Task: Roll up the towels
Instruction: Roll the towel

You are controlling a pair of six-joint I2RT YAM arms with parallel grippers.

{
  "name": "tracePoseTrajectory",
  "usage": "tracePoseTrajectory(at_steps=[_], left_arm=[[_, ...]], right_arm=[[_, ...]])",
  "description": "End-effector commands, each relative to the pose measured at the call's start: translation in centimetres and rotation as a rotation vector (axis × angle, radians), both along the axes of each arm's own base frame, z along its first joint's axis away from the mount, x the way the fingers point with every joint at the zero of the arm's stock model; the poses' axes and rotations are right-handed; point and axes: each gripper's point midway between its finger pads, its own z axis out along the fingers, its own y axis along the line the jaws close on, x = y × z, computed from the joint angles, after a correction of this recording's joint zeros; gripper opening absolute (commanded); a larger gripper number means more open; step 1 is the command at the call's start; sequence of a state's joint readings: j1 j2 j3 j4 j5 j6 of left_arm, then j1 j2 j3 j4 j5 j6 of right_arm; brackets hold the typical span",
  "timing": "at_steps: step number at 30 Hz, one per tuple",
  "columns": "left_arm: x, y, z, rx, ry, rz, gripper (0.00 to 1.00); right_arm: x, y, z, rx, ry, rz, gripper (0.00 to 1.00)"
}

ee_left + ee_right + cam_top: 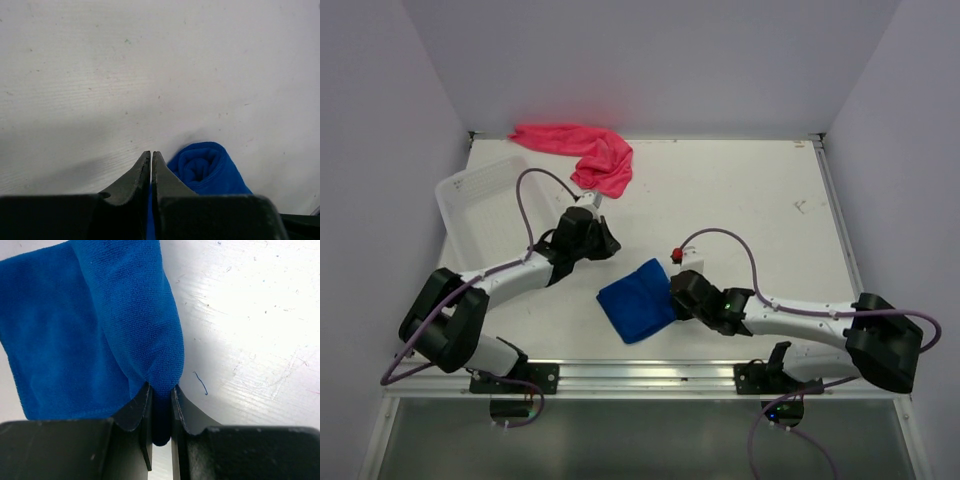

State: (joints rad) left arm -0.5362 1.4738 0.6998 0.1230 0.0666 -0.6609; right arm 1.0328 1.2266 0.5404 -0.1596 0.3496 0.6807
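Observation:
The blue towel [636, 301] lies at the near middle of the table, partly rolled; its coiled end [206, 169] shows in the left wrist view. My right gripper [673, 292] is shut on a fold at the towel's right edge, and blue cloth [130, 315] bulges out between the jaws of that gripper [161, 391]. My left gripper [609, 244] hangs just behind the blue towel, apart from it, its fingers [151, 155] pressed together with nothing pinched at the tips. The pink-red towel [582, 150] lies crumpled at the back of the table.
A white slotted basket [470, 200] stands at the back left, beside my left arm. The table's white surface [750, 200] is walled on the left, right and back. A metal rail [650, 375] runs along the near edge.

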Motion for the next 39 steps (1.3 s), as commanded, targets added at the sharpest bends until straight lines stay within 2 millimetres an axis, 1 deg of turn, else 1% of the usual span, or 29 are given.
tracePoseTrajectory(at_steps=[1,2,3,4,5,6,7,8,9,10,11,12,13,14,15,17,18,20,21,22,23,26,28,29,30,35,39], left_arm=[[0.8,0.5,3.3,-0.013,-0.074,0.019,0.08],[0.7,0.4,3.6,-0.028,-0.081,0.018,0.08],[0.2,0.1,3.7,-0.050,-0.074,0.004,0.08],[0.1,0.0,4.2,-0.066,-0.082,0.000,0.08],[0.0,-0.3,4.5,-0.086,-0.089,-0.008,0.08],[-0.5,-0.7,4.5,-0.113,-0.077,-0.027,0.08],[-0.7,-0.9,4.8,-0.132,-0.078,-0.037,0.08],[-0.9,-1.4,5.0,-0.155,-0.081,-0.057,0.08],[-1.1,-1.5,5.0,-0.163,-0.079,-0.063,0.08],[-1.2,-1.6,5.2,-0.164,-0.084,-0.067,0.08],[-1.2,-1.8,5.5,-0.159,-0.087,-0.070,0.08],[-1.6,-2.3,5.9,-0.158,-0.098,-0.086,0.08],[-1.7,-2.5,6.1,-0.158,-0.102,-0.090,0.09],[-1.9,-2.8,6.3,-0.163,-0.105,-0.100,0.09],[-2.2,-3.3,6.5,-0.176,-0.102,-0.110,0.09],[-2.5,-4.0,6.8,-0.206,-0.101,-0.132,0.09],[-2.7,-4.3,6.9,-0.220,-0.095,-0.135,0.09],[-3.0,-4.8,7.0,-0.236,-0.094,-0.147,0.09],[-3.3,-5.1,6.9,-0.243,-0.085,-0.152,0.09],[-3.4,-5.4,6.9,-0.251,-0.088,-0.158,0.09],[-3.9,-5.8,6.7,-0.259,-0.075,-0.168,0.09],[-4.7,-6.5,5.9,-0.276,-0.055,-0.185,0.09],[-5.3,-7.0,5.4,-0.295,-0.033,-0.200,0.09],[-5.6,-7.4,5.4,-0.310,-0.031,-0.213,0.09],[-5.8,-7.6,5.2,-0.320,-0.018,-0.215,0.09],[-6.8,-8.6,4.3,-0.338,0.005,-0.236,0.09],[-7.7,-9.1,2.5,-0.325,0.045,-0.239,0.08]], right_arm=[[0.8,-0.2,1.2,-0.095,-0.083,-0.046,0.00],[0.8,-0.6,0.7,-0.135,-0.084,-0.062,0.00],[0.7,-0.1,0.9,-0.136,-0.090,-0.067,0.00],[0.7,-0.1,0.9,-0.147,-0.099,-0.075,0.00],[0.5,-0.2,0.5,-0.174,-0.099,-0.074,0.00],[0.5,0.3,1.0,-0.181,-0.133,-0.078,0.00],[0.4,0.4,1.1,-0.196,-0.144,-0.078,0.00],[0.3,0.1,0.6,-0.237,-0.148,-0.086,0.00],[0.4,0.7,1.4,-0.245,-0.180,-0.089,0.00],[0.4,0.7,1.4,-0.268,-0.193,-0.095,0.00],[-0.1,0.3,1.3,-0.309,-0.188,-0.104,0.00],[0.2,0.7,1.6,-0.337,-0.210,-0.123,0.00],[0.2,0.7,1.6,-0.356,-0.217,-0.128,0.00],[-0.3,0.7,1.6,-0.383,-0.224,-0.122,0.00],[-0.3,1.2,1.6,-0.398,-0.234,-0.122,0.00],[-0.5,1.4,1.6,-0.433,-0.252,-0.119,0.00],[-0.6,1.9,1.5,-0.445,-0.255,-0.118,0.00],[-0.8,1.9,1.4,-0.479,-0.269,-0.119,0.00],[-0.7,2.5,1.8,-0.477,-0.278,-0.121,0.00],[-0.7,2.1,1.5,-0.530,-0.290,-0.119,0.00],[-0.9,3.0,1.9,-0.520,-0.299,-0.120,0.00],[-1.3,3.3,1.8,-0.581,-0.336,-0.104,0.00],[-1.4,4.1,2.1,-0.582,-0.347,-0.100,0.00],[-1.5,4.0,1.8,-0.611,-0.354,-0.092,0.00],[-1.5,4.4,2.1,-0.609,-0.364,-0.094,0.00],[-1.6,4.7,2.1,-0.649,-0.377,-0.100,0.00],[-1.6,5.0,1.9,-0.651,-0.374,-0.097,0.00]])
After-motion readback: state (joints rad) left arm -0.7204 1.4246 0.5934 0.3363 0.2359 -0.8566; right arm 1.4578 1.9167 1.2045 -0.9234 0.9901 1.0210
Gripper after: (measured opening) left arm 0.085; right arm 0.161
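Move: The left hand hangs empty with its roll target, the blue towel's rolled edge, centred about 11 cm to its right, 7 cm back and 5 cm below. The towel's flat part lies some 4 cm right and 10 cm back from that hand, the white bin 24 cm left and 7 cm ahead. The right hand already grips the roll's near end, with the flat part's middle about 11 cm to its left and 3 cm ahead, just lower. Keeping its pinch on the near end of the roll, the right hand carries it about 5 cm left and a little back, over towards the flat part, while the wrist rolls some 40 degrees, left side sinking, so the fingers swing from forward-left to nearly straight ahead and lie flatter. Meanwhile the left hand, fingers staying nearly shut, lifts about 5 cm, then travels right and back, roughly 10 cm in all, towards the roll's far end, tipping its left side down and turning slightly clockwise, and starts to sink again without plainly touching the towel. ##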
